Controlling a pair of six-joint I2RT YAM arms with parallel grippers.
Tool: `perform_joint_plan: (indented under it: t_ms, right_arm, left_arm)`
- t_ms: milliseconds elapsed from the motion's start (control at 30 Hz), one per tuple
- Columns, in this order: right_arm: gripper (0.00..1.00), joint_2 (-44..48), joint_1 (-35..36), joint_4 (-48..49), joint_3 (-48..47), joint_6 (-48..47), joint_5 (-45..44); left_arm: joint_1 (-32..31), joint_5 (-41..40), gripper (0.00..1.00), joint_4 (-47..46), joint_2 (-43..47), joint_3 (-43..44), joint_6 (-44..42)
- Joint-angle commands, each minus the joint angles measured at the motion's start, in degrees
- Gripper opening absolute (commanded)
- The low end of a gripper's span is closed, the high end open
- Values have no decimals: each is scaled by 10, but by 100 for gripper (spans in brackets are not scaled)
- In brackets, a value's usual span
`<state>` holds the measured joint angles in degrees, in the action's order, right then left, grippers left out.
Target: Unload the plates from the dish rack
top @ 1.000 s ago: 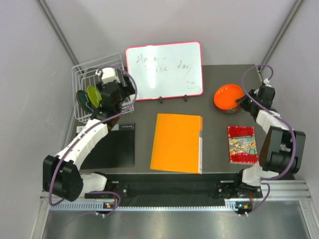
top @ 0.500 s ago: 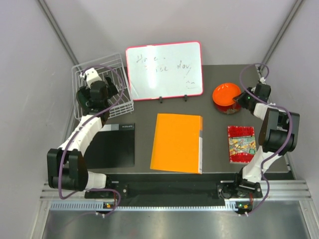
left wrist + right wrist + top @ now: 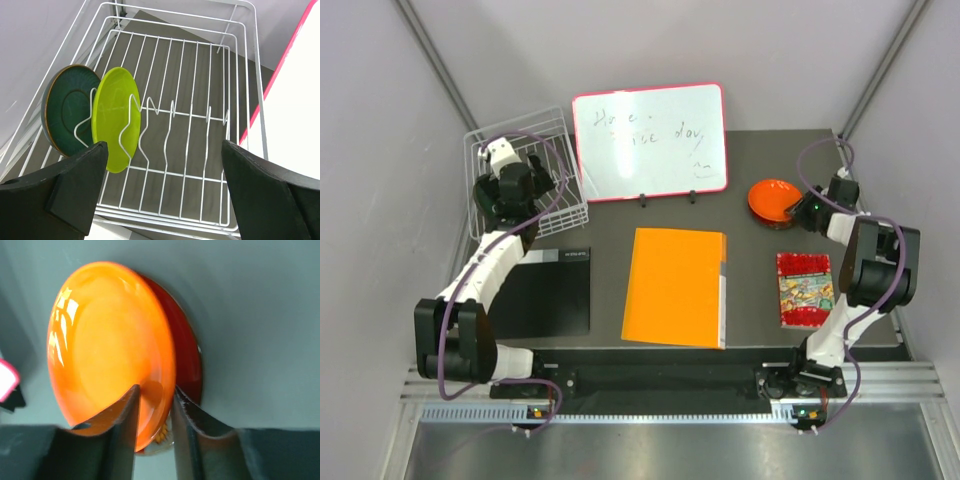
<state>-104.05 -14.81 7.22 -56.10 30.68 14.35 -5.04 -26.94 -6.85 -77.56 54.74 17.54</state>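
The white wire dish rack (image 3: 515, 122) stands at the back left. In the left wrist view a lime green plate (image 3: 112, 115) and a dark teal plate (image 3: 67, 110) stand upright between the tines (image 3: 172, 107) at the rack's left end. My left gripper (image 3: 162, 152) hovers wide open over the rack's near edge, holding nothing. At the back right an orange plate (image 3: 772, 195) lies on a red plate (image 3: 187, 360). My right gripper (image 3: 156, 395) straddles the rim of the orange plate (image 3: 105, 340), jaws slightly parted, with a thin gap at the outer finger.
A pink-framed whiteboard (image 3: 650, 140) stands upright at the back centre, right of the rack. An orange folder (image 3: 675, 287) lies mid-table, a black notebook (image 3: 545, 292) at front left, and a red patterned booklet (image 3: 805, 290) near the right arm.
The right gripper has lowered the orange plate, still tilted, onto the red one and its jaws have parted. The left arm swung back over the rack a second ago, then stayed still.
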Motion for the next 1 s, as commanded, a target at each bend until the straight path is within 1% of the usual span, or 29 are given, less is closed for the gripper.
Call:
perform_joint_plan:
  t_ms: [0, 33, 67, 100, 133, 167, 200, 233, 267, 300, 400, 500, 600, 800, 900, 933, 967]
  right_arm:
    - [40, 38, -2, -7, 8, -19, -6]
    - [50, 39, -2, -12, 6, -21, -6]
    - [56, 42, -2, -18, 5, -24, -12]
    - [57, 52, -2, -27, 5, -32, -13]
    - [55, 64, -2, -33, 13, -34, -20]
    - [56, 81, -1, -32, 26, -36, -38]
    - [58, 125, -1, -21, 39, -40, -48]
    - [64, 147, -1, -24, 54, -42, -61]
    - [66, 171, -1, -32, 58, -46, -85]
    - [66, 211, -2, -46, 62, -55, -90]
    - [69, 277, 0, -70, 65, -67, -98]
    - [69, 324, 0, -102, 69, -69, -85]
    - [69, 375, 2, -93, 99, -62, -72]
    - [68, 443, 3, -97, 147, -58, -68]
    - [68, 458, 3, -101, 163, -61, -64]
    - [68, 460, 3, -100, 171, -62, -62]
    - [68, 458, 2, -105, 172, -63, -58]
  left_arm:
    - [5, -9, 99, -4, 4, 3, 6]
    - [6, -10, 99, -4, 5, 4, 6]
    - [6, -10, 99, -4, 4, 5, 5]
    - [6, -12, 99, -3, 4, 6, 1]
    - [7, -22, 99, -3, 2, 8, 0]
    - [10, -30, 99, 11, 1, 17, 0]
    - [11, -36, 99, 16, 0, 22, -3]
    - [12, -44, 99, 18, -2, 26, -5]
    - [16, -45, 99, 18, -5, 30, -8]
    - [18, -48, 99, 16, -7, 30, -12]
    - [26, -51, 99, 11, -18, 34, -11]
    - [32, -56, 99, 3, -32, 34, -8]
    - [38, -65, 98, -9, -54, 40, -6]
    - [46, -89, 95, -20, -108, 61, 6]
    - [47, -93, 95, -31, -137, 69, 5]
    - [63, -93, 95, -32, -143, 72, 5]
    - [64, -94, 94, -19, -148, 84, 5]
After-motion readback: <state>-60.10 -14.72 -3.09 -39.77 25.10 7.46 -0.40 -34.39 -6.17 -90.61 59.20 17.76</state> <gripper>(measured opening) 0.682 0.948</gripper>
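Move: The green plate stands in the dish rack about 8 cm to the left of my left hand, some 6 cm ahead and 10 cm below. The dark green plate stands 6 cm beyond it to the left and 2 cm nearer me; the rack's middle is about 8 cm ahead, 2 cm left and 14 cm below my left hand. At my right hand, the orange plate's middle is some 3 cm ahead and 5 cm left, about level, with the red plate right under it, 3 cm below my right hand; the book lies 20 cm back, 3 cm right and 4 cm below. I spread my already loosened right fingers further to let go of the orange plate's rim, then draw that hand back about 10 cm and up some 14 cm, pitching the fingers upward and rolling its left side down. After a short pause my left hand, still wide open, goes down about 6 cm and left about as far, turning a little counter-clockwise and tipping down towards the green plate. ##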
